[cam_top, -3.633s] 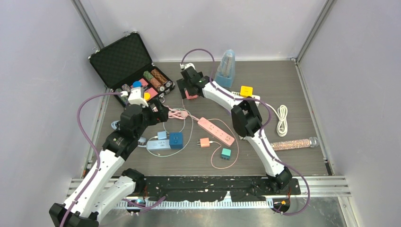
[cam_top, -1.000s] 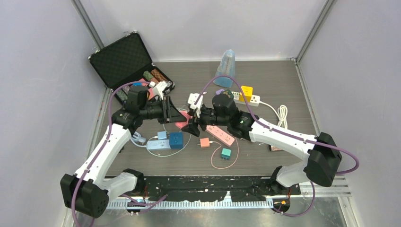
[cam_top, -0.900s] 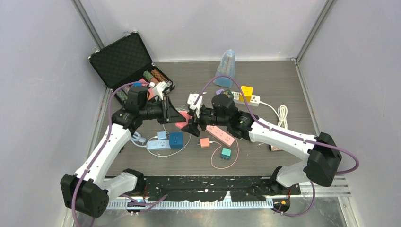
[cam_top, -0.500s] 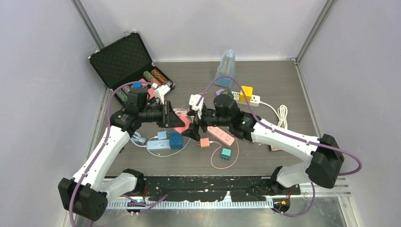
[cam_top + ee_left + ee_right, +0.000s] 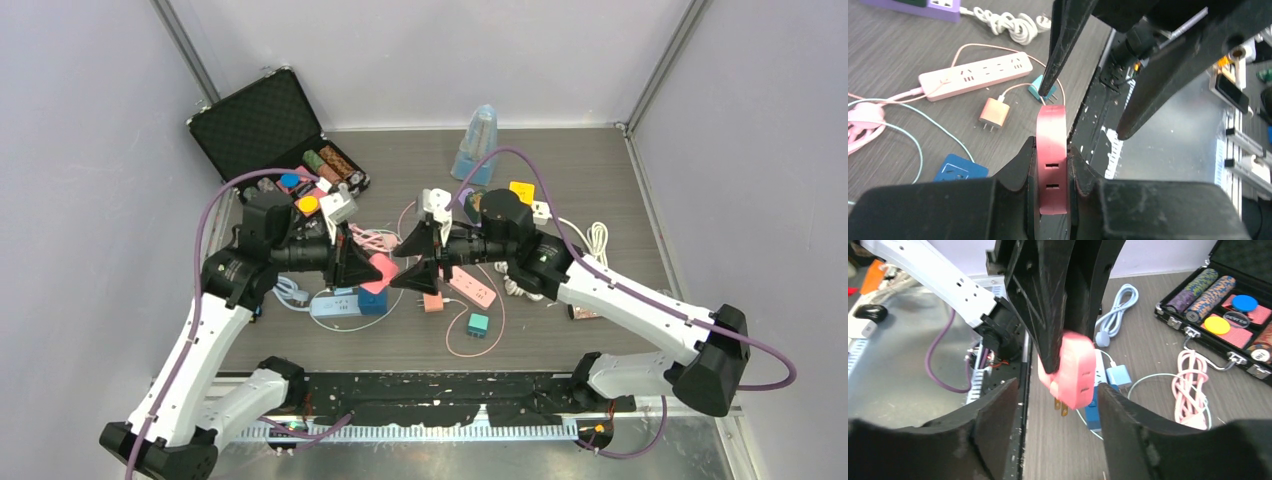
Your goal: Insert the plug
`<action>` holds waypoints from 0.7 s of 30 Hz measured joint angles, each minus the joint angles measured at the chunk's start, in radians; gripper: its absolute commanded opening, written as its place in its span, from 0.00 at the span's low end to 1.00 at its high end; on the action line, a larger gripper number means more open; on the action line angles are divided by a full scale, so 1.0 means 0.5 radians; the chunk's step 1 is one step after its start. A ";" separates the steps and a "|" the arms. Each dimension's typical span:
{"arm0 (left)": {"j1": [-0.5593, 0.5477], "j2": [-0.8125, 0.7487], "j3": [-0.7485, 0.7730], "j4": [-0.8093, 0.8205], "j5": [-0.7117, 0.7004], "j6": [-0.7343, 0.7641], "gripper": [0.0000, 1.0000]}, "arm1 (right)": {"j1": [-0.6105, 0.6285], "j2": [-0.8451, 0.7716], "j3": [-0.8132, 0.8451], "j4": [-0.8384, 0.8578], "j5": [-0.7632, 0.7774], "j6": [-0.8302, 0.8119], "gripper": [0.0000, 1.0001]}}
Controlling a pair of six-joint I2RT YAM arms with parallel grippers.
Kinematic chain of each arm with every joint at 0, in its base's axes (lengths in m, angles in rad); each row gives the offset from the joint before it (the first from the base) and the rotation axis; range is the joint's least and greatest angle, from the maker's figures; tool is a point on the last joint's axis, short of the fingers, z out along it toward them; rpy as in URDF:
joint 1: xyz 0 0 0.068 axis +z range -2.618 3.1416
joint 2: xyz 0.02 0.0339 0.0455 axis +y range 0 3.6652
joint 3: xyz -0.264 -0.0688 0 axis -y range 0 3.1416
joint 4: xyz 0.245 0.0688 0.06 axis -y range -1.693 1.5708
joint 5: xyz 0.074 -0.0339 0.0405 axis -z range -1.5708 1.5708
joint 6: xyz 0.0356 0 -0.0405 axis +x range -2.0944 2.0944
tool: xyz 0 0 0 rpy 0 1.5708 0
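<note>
My left gripper [image 5: 362, 266] is shut on a pink plug [image 5: 379, 271], holding it above the table by its flat sides. In the left wrist view the plug [image 5: 1051, 127] stands upright between the fingers of that gripper [image 5: 1050, 149], its two slots facing the camera. The right wrist view shows the plug [image 5: 1077, 371] with brass prongs pointing down. My right gripper [image 5: 414, 259] faces it from the right, open, and its fingers [image 5: 998, 410] touch nothing. A pink power strip [image 5: 460, 278] lies flat on the table below the right arm.
A light-blue power strip [image 5: 335, 307] carrying a dark blue adapter [image 5: 372, 298] lies under the left gripper. Small orange [image 5: 433, 301] and teal [image 5: 478, 323] chargers sit nearby. An open black case [image 5: 262, 128] of chips stands back left, beside a coiled pink cable [image 5: 372, 240].
My left gripper has shut on the pink plug and carried it toward the near side. The right gripper has let it go, opened and drawn back to the right.
</note>
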State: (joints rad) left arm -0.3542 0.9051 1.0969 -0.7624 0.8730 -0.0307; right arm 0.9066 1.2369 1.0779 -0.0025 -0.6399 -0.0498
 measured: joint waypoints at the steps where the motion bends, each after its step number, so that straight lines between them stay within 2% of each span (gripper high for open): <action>1: -0.021 0.000 0.000 -0.010 0.010 0.018 0.00 | 0.000 0.000 0.013 -0.001 -0.018 0.017 0.59; 7: -0.158 -0.032 -0.001 -0.078 0.043 0.170 0.00 | 0.000 0.011 0.092 -0.045 -0.086 0.124 0.56; 15: -0.198 -0.060 -0.001 -0.086 0.095 0.192 0.00 | 0.003 0.089 0.151 -0.185 -0.189 0.140 0.51; 20: -0.227 -0.072 -0.001 -0.086 0.113 0.204 0.00 | 0.008 0.135 0.220 -0.283 -0.220 0.127 0.38; 21: -0.230 -0.076 -0.001 -0.087 0.117 0.206 0.02 | 0.008 0.150 0.237 -0.299 -0.240 0.127 0.31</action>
State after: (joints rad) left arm -0.4694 0.8673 1.0966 -0.8059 0.9314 0.0723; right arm 0.9108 1.3117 1.1965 -0.1520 -0.7601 0.0135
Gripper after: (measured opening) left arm 0.144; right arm 0.425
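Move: The pink plug is held in the left fingers, its middle some 2 cm to the left hand's right and nearly level. From the right hand it lies about 5 cm to the left, roughly level in reach and height. About 25 cm below the right hand are the blue cube, 4 cm ahead and 8 cm left; the peach charger, 4 cm ahead and 6 cm right; and the pink power strip, 9 cm ahead and 12 cm right. Still pinching the pink plug, the left hand draws it back about 4 cm and a little right, towards the right fingers, turning some 10 degrees clockwise. The right hand eases back 2 cm and slightly left, first rising about 1.5 cm and then sinking again, tilting some 10 degrees while its fingers close partway to bracket the plug's free end. ##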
